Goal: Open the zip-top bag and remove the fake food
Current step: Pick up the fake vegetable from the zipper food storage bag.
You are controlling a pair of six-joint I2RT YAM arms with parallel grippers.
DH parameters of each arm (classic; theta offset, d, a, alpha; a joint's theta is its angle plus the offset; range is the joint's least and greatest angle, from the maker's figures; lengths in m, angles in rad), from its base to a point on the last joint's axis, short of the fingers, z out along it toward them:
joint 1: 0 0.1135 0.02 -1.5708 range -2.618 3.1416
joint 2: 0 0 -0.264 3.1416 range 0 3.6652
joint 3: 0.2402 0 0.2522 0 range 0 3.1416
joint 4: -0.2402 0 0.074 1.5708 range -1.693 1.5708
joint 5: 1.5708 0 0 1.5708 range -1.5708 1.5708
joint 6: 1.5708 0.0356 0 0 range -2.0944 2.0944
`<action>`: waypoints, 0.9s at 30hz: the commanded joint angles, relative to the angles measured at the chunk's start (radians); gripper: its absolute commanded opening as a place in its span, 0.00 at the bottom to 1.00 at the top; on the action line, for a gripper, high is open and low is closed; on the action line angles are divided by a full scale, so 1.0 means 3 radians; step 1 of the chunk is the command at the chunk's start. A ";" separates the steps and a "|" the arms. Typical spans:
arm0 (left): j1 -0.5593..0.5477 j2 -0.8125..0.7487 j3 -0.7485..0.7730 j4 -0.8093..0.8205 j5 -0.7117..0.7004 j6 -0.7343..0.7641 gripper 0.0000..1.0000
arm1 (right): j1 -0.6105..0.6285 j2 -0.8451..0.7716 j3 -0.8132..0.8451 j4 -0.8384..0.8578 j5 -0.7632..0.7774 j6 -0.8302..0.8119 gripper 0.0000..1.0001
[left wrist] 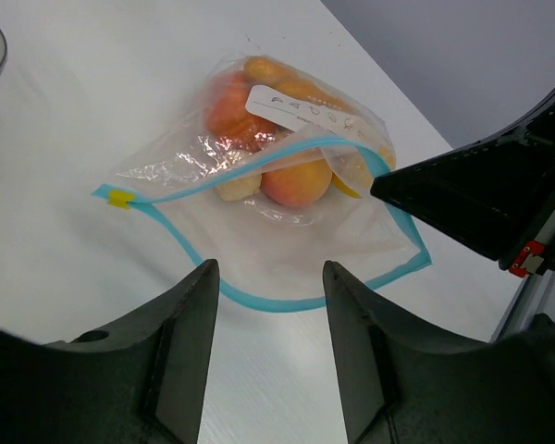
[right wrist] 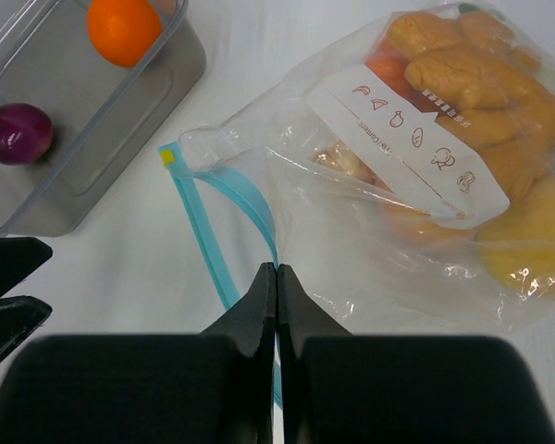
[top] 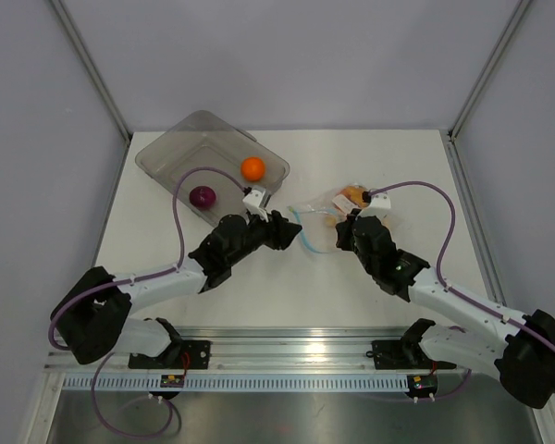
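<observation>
The clear zip-top bag (top: 312, 228) lies mid-table with its teal-edged mouth gaping toward my left arm. Fake food fills its far end: a peach (left wrist: 297, 181), orange and yellow pieces (right wrist: 481, 74). My right gripper (right wrist: 277, 268) is shut on the bag's upper zip strip (right wrist: 250, 199) and appears as a black wedge (left wrist: 481, 199) in the left wrist view. My left gripper (left wrist: 268, 268) stands open at the mouth, its fingertips still short of the lower teal strip (left wrist: 277, 303). An orange ball (top: 252, 168) and a purple piece (top: 203, 196) lie in the tray.
A grey translucent tray (top: 166, 148) sits at the back left, just behind my left gripper; its corner shows in the right wrist view (right wrist: 139, 102). Walls close in the table on the left, right and back. A white label (left wrist: 301, 111) is stuck on the bag.
</observation>
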 commanded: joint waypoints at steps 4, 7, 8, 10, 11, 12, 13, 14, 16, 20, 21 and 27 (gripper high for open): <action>-0.0173 0.0246 0.0201 0.0297 -0.0013 0.0158 0.51 | -0.0020 -0.0143 -0.0093 0.0404 -0.0133 -0.0015 0.00; -0.0265 0.0404 0.0319 0.0251 -0.0023 0.0209 0.51 | -0.0020 -0.0189 -0.0114 0.0430 -0.0174 -0.0015 0.00; -0.0280 0.0460 0.0349 0.0231 -0.0038 0.0214 0.51 | -0.0020 -0.0200 -0.0119 0.0430 -0.0184 -0.0021 0.00; -0.0280 0.0512 0.0406 0.0164 -0.0044 0.0153 0.52 | -0.0020 -0.0220 -0.0119 0.0440 -0.0230 -0.0031 0.00; -0.0280 0.0527 0.0406 0.0169 -0.0034 0.0158 0.52 | -0.0020 -0.0225 -0.0119 0.0450 -0.0256 -0.0036 0.00; -0.0280 0.0563 0.0406 0.0200 -0.0008 0.0173 0.52 | -0.0020 -0.0230 -0.0119 0.0460 -0.0281 -0.0046 0.00; -0.0280 0.0583 0.0421 0.0200 -0.0003 0.0178 0.52 | -0.0020 -0.0236 -0.0119 0.0476 -0.0327 -0.0051 0.00; -0.0280 0.0604 0.0426 0.0200 -0.0008 0.0163 0.52 | -0.0020 -0.0251 -0.0124 0.0491 -0.0353 -0.0056 0.00; -0.0280 0.0650 0.0447 0.0185 -0.0018 0.0158 0.52 | -0.0020 -0.0281 -0.0134 0.0517 -0.0424 -0.0077 0.00; -0.0280 0.0732 0.0559 0.0047 -0.0064 0.0183 0.54 | -0.0015 -0.0328 -0.0160 0.0573 -0.0552 -0.0123 0.00; -0.0280 0.0752 0.0580 0.0016 -0.0059 0.0183 0.54 | -0.0015 -0.0333 -0.0150 0.0578 -0.0644 -0.0143 0.00; -0.0235 0.0819 0.0621 -0.0076 -0.0294 0.0158 0.55 | 0.0006 -0.0292 -0.0124 0.0634 -0.0931 -0.0276 0.00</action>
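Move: The fake vegetables lie in the open bag. The peach I seem to be after is about 16 cm to the right of my left hand, 8 cm ahead and 13 cm below. The garlic bulb sits beside it, some 5 cm nearer on the left. The yellow zip slider is about 9 cm straight ahead of my left hand and 13 cm lower. From my right hand, still pinching the upper zip edge, the peach is roughly 7 cm ahead, 6 cm right and 11 cm below. I bring my half-open left fingers about 5 cm right and 4 cm down towards the bag's mouth and the peach, slowing after the first stretch, fingers kept half open and level. Meanwhile my right hand keeps its pinch on the upper zip edge and raises it about 3 cm, drawing it as far left towards my left hand and turning counter-clockwise. ##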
